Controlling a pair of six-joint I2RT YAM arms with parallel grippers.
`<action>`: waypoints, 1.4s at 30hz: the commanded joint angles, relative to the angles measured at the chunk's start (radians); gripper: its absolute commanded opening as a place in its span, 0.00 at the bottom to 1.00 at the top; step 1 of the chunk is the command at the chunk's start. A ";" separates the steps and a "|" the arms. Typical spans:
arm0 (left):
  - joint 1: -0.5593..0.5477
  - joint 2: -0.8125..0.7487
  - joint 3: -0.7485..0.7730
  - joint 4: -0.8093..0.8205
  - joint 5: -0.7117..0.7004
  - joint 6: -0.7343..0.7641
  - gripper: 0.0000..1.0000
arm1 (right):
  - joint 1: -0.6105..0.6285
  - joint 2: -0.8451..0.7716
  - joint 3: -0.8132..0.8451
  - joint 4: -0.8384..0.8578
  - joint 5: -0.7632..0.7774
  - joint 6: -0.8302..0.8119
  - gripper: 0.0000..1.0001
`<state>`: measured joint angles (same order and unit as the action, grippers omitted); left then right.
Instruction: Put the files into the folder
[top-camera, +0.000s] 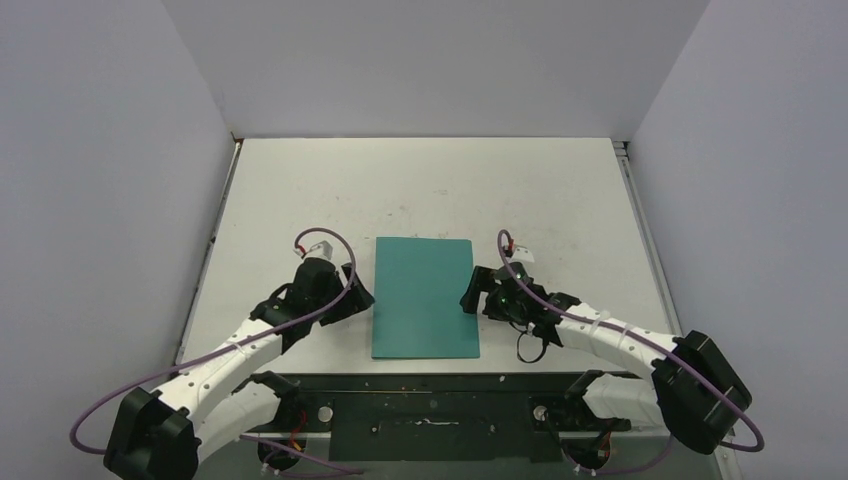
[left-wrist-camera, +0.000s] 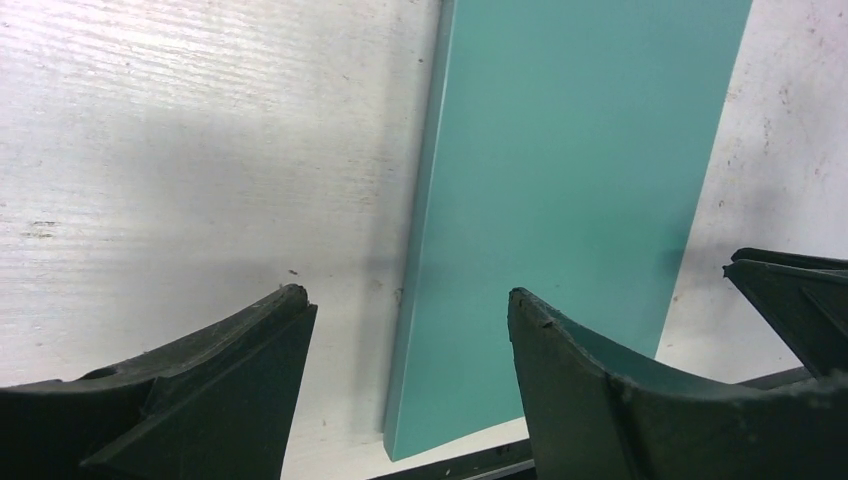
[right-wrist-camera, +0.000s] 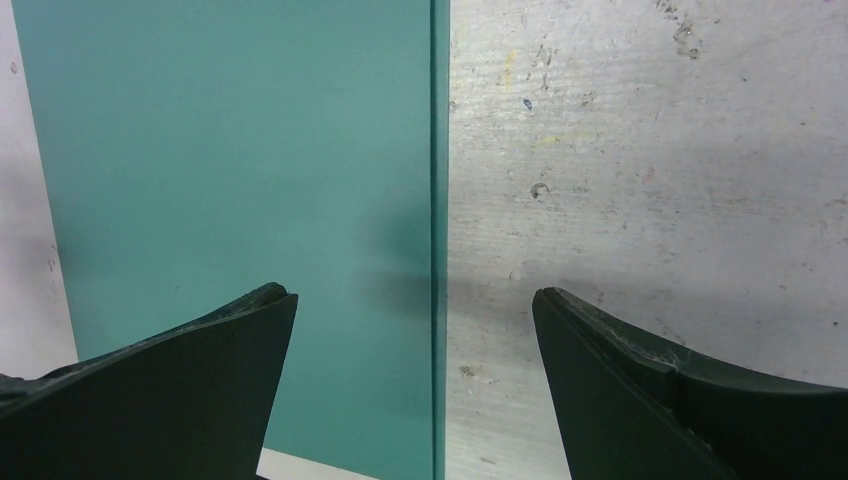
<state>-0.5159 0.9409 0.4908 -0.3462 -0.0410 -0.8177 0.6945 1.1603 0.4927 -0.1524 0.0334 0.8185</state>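
The teal-green folder (top-camera: 424, 297) lies closed and flat on the white table, between the two arms. No paper sheets show in any view. My left gripper (top-camera: 362, 288) is open and empty, straddling the folder's left edge (left-wrist-camera: 420, 250). My right gripper (top-camera: 472, 291) is open and empty, straddling the folder's right edge (right-wrist-camera: 438, 200). The left wrist view shows the folder's surface (left-wrist-camera: 570, 150) running away from my fingers, and the right wrist view shows the same surface (right-wrist-camera: 230, 150). The right gripper's tip also shows at the right of the left wrist view (left-wrist-camera: 790, 290).
The white table (top-camera: 420, 190) is scuffed and walled by grey panels on the left, back and right. A black mounting plate (top-camera: 440, 400) runs along the near edge, just below the folder's near edge. Purple cables loop off both arms.
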 joint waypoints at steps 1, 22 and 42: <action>0.017 0.012 -0.008 0.071 -0.041 -0.036 0.67 | 0.006 0.043 0.017 0.107 0.000 0.032 0.93; -0.027 0.346 0.066 0.145 -0.176 -0.002 0.15 | 0.010 0.185 -0.015 0.306 -0.095 0.071 0.94; -0.272 0.581 0.271 0.089 -0.342 0.015 0.08 | 0.010 0.167 -0.109 0.362 -0.112 0.100 0.95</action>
<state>-0.7361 1.4780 0.7021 -0.3069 -0.4141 -0.7921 0.6945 1.3331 0.4332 0.2211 -0.0551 0.8890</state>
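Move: Off the left hand's right side lies the closed green folder, its middle about 15 cm to the right, 5 cm ahead and 7 cm below; the middle of the folder's left edge is only some 3 cm to the right, equally far ahead and just as low. From the right hand, the folder's middle lies roughly 13 cm to the left, 5 cm ahead and 4 cm down. Sinking about 6 cm beside the folder with a slight drift left and forward, the left hand shuts its wide-open fingers, then sweeps some 4 cm right and a little forward, low over the table, to bring the closed tips against the folder's left edge, rolling left side up about 25 degrees. The right hand, fingers still wide open, shifts roughly 4 cm left over the folder's right edge, easing slightly forward and down. ##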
